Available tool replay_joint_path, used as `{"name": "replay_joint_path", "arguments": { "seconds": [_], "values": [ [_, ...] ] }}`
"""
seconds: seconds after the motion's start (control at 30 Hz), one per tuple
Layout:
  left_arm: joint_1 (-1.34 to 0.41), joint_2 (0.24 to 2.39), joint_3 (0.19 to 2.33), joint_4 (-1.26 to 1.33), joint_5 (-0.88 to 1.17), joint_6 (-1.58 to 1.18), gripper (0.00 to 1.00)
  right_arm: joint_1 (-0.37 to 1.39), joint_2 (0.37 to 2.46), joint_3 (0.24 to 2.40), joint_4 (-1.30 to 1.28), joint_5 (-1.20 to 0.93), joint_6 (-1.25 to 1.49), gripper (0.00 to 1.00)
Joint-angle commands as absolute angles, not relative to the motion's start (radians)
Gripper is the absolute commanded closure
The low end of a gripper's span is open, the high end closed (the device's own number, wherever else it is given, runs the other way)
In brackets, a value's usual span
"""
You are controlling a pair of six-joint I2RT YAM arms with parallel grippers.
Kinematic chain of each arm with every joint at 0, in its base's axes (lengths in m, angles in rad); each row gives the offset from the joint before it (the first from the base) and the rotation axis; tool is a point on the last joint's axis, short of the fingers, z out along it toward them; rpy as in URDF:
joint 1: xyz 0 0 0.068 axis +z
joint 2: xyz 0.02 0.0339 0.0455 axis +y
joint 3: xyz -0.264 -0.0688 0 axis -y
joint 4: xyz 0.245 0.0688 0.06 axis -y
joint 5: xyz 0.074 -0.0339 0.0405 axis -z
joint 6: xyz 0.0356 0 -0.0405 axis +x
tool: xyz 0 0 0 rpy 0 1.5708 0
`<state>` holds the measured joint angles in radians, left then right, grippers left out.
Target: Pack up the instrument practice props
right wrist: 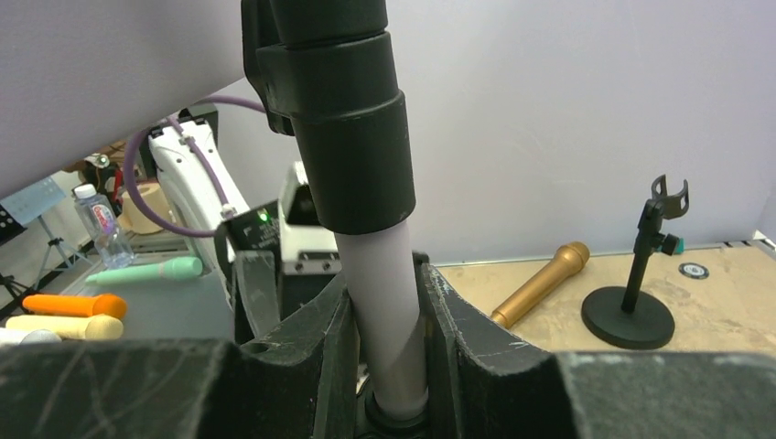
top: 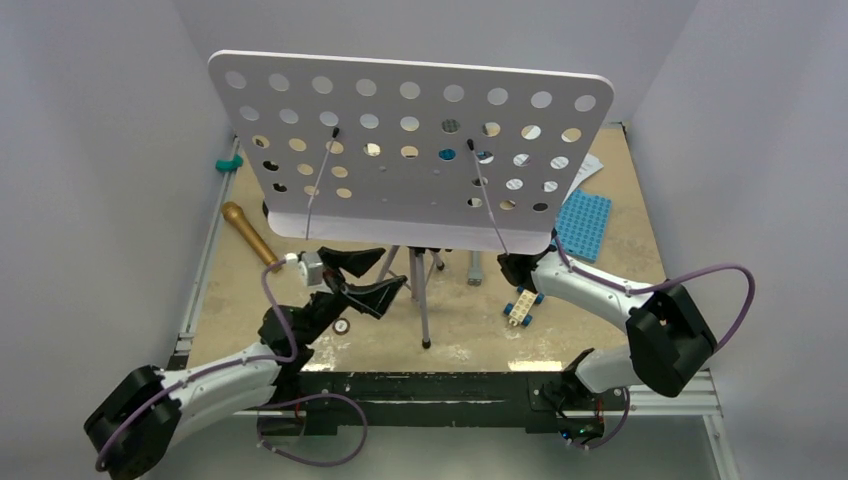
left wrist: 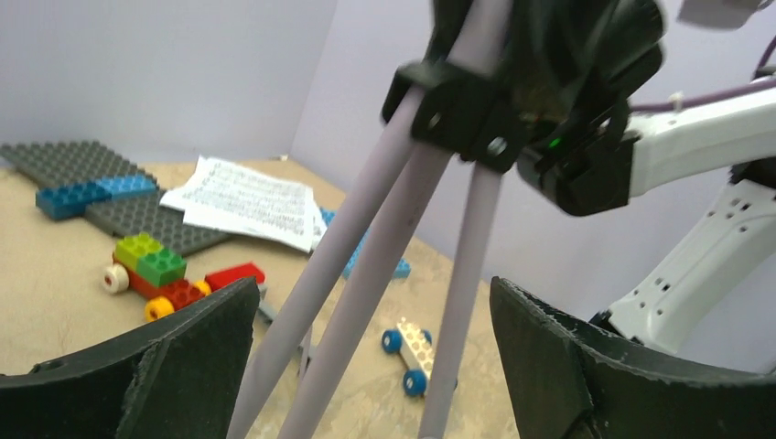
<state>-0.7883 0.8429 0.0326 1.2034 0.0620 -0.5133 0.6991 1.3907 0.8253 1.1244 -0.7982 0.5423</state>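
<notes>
The lilac perforated music stand (top: 410, 150) stands upright mid-table on its tripod legs (top: 424, 300). My left gripper (top: 362, 277) is open at the legs' left side. In the left wrist view the legs (left wrist: 366, 274) pass between the wide-apart fingers of that gripper (left wrist: 375, 293) without touching them. My right gripper (right wrist: 389, 283) is shut on the stand's pole (right wrist: 384, 265), just below a black collar, and is half hidden under the desk (top: 515, 265). The gold-brown microphone (top: 248, 232) lies at the left. The black mic stand (right wrist: 636, 306) is upright beside it. White sheet-music pages (left wrist: 247, 197) lie at the back right.
A blue baseplate (top: 583, 225) lies right of the stand. A white wheeled brick piece (top: 522, 305) sits near the right arm. Grey baseplates (left wrist: 110, 183) and a coloured brick vehicle (left wrist: 160, 274) lie behind the stand. White walls close in three sides.
</notes>
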Motion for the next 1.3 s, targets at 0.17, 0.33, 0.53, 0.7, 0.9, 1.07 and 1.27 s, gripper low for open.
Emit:
{"name": "replay_joint_path", "arguments": {
  "seconds": [0.17,0.33,0.53,0.7,0.9,1.07,1.27],
  "values": [
    [-0.796,0.655,0.167,0.917,0.102,-0.407,0.0,0.71,1.4,0.88,0.848,-0.773,0.581,1.0],
    [-0.796,0.832,0.226,0.988,0.155,-0.365,0.0,0.724,1.389,0.887,0.81,-0.729,0.576,1.0],
    [-0.797,0.992,0.21,1.126,0.173,-0.357,0.0,0.729,1.362,0.908,0.677,-0.715,0.491,1.0],
    [-0.797,1.101,0.192,1.203,0.172,-0.343,0.0,0.728,1.361,0.901,0.64,-0.747,0.454,1.0],
    [-0.796,1.257,0.194,1.341,0.165,-0.356,0.05,0.729,1.365,0.89,0.612,-0.793,0.434,1.0],
    [-0.797,1.337,0.206,1.392,0.202,-0.378,0.35,0.729,1.344,0.879,0.582,-0.784,0.406,1.0],
    [-0.798,1.255,0.202,1.354,0.185,-0.359,0.55,0.729,1.325,0.9,0.57,-0.775,0.4,1.0]
  ]
}}
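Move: The music stand's nearly folded legs, just under the hub, are about 7 cm right of the open left hand and 3 cm ahead, level with it. On the table some 20 cm below, a small wheel lies about 12 cm left and 2 cm back, the toy hammer roughly 21 cm right and 15 cm ahead, the toy car 32 cm right and 4 cm ahead. Those legs are about 12 cm straight below the right hand, which already grips the pole. Up first by about 5 cm, then down again and to the right, the open left hand goes in towards the stand's legs, ending some 6 cm right and a little forward of its start. It swings about 10 degrees clockwise as the fingers close partway, pinching the bunched legs from both sides below the hub. The right hand keeps its grip on the pole, tipping its fingers down slightly. ##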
